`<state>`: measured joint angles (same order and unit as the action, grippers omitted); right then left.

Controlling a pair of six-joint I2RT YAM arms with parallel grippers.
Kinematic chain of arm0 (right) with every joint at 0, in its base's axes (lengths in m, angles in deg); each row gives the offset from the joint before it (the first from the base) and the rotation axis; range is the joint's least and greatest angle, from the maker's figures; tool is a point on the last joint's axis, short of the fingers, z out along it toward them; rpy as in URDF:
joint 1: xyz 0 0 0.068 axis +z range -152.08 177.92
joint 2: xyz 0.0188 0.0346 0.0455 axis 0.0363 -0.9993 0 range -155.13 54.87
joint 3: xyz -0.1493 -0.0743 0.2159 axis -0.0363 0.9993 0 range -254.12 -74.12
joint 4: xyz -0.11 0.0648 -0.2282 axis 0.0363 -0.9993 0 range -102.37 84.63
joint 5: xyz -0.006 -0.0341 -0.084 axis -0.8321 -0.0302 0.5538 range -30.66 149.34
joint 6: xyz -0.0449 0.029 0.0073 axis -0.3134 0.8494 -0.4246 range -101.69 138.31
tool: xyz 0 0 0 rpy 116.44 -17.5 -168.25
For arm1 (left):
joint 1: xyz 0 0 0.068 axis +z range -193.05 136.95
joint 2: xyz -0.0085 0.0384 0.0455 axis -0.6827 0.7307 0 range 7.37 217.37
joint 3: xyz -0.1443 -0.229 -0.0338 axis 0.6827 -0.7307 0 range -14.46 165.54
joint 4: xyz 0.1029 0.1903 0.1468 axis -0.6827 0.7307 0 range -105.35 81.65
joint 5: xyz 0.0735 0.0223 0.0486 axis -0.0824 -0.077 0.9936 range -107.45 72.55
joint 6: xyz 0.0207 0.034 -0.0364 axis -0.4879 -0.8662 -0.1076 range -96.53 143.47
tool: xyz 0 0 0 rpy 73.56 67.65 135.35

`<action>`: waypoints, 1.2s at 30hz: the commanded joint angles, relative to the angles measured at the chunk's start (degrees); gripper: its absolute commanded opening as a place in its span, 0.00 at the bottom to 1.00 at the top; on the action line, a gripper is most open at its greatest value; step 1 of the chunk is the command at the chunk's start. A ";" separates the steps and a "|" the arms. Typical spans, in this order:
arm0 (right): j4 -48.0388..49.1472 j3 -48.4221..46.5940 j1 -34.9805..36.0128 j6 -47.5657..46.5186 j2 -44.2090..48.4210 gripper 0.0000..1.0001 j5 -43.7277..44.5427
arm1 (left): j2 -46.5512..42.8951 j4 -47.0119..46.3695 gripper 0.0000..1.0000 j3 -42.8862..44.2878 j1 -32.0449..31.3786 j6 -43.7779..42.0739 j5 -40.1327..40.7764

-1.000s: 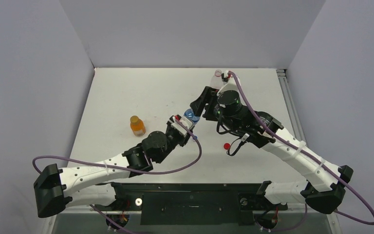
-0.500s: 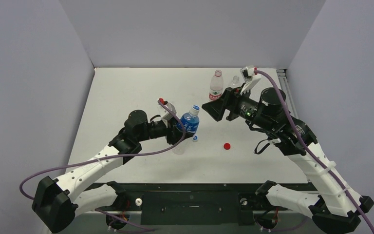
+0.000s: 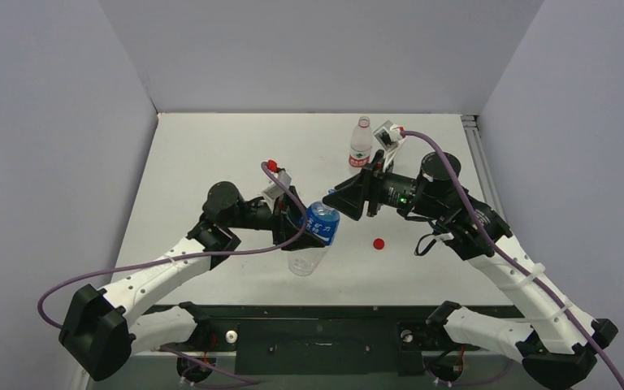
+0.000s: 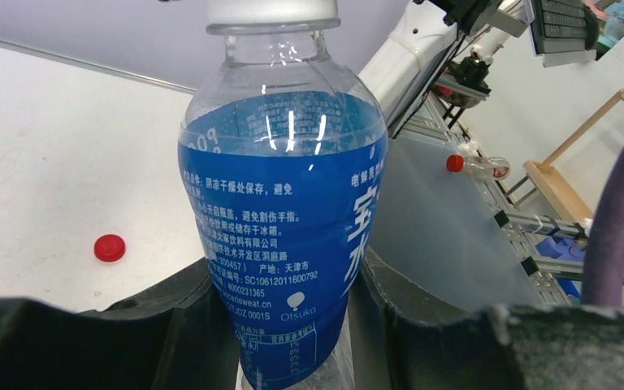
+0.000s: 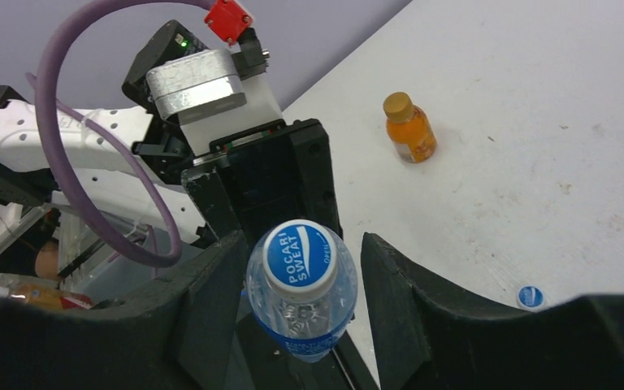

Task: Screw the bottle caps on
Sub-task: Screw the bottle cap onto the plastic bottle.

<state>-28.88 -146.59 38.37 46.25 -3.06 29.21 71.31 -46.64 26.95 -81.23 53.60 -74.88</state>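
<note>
My left gripper point(image 4: 292, 325) is shut on the lower body of a blue-labelled bottle point(image 4: 284, 211), held tilted above the table point(image 3: 211, 154). A blue-and-white cap point(image 5: 301, 256) sits on its neck. My right gripper point(image 5: 305, 280) is open, its fingers point(image 5: 211, 301) on either side of that cap with a gap on both sides. In the top view the right gripper point(image 3: 339, 201) meets the bottle point(image 3: 322, 223) head-on at mid-table. A red cap point(image 3: 379, 243) lies loose on the table to the right of the bottle. Another blue-and-white cap point(image 5: 529, 296) lies on the table.
A clear bottle with a red label point(image 3: 361, 146) stands at the back, close behind the right arm. A small orange bottle point(image 5: 409, 127) with a gold cap on it stands on the left side of the table. Purple cables loop off both wrists.
The right gripper rose a little and turned to the bottle's cap and now straddles it. The left arm tipped the bottle toward the right gripper, keeping its hold.
</note>
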 commanded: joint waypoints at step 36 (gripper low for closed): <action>-12.65 -5.79 11.24 15.73 -6.91 0.00 40.16 | -1.01 22.12 0.00 9.38 -15.24 -24.22 66.78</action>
<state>-37.77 -150.00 48.24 59.58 -8.83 66.63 69.43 -23.47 31.10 -95.81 32.59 -21.17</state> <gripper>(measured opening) 0.278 0.386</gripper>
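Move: The blue-label bottle, capped already, is upright in the left hand, leaning a little forward. Its cap lies about 9 cm above that hand, some 4 cm ahead and 2 cm to the right. From the right hand the cap is only about 1 cm to the left, level and not ahead, between the open fingertips. Far below, roughly 33 cm down, a loose blue cap lies some 16 cm ahead and 2 cm left, a red cap 12 cm ahead and 13 cm right. Leftward and slightly back, the right hand eases about 1 cm onto the cap while its fingers close on the cap's sides. Then both hands travel forward and down together, the left about 8 cm, the right some 6 cm, the left wrist turning about 40 degrees counter-clockwise with the bottle still gripped and the right about 30 degrees clockwise, twisting against each other at the cap. ##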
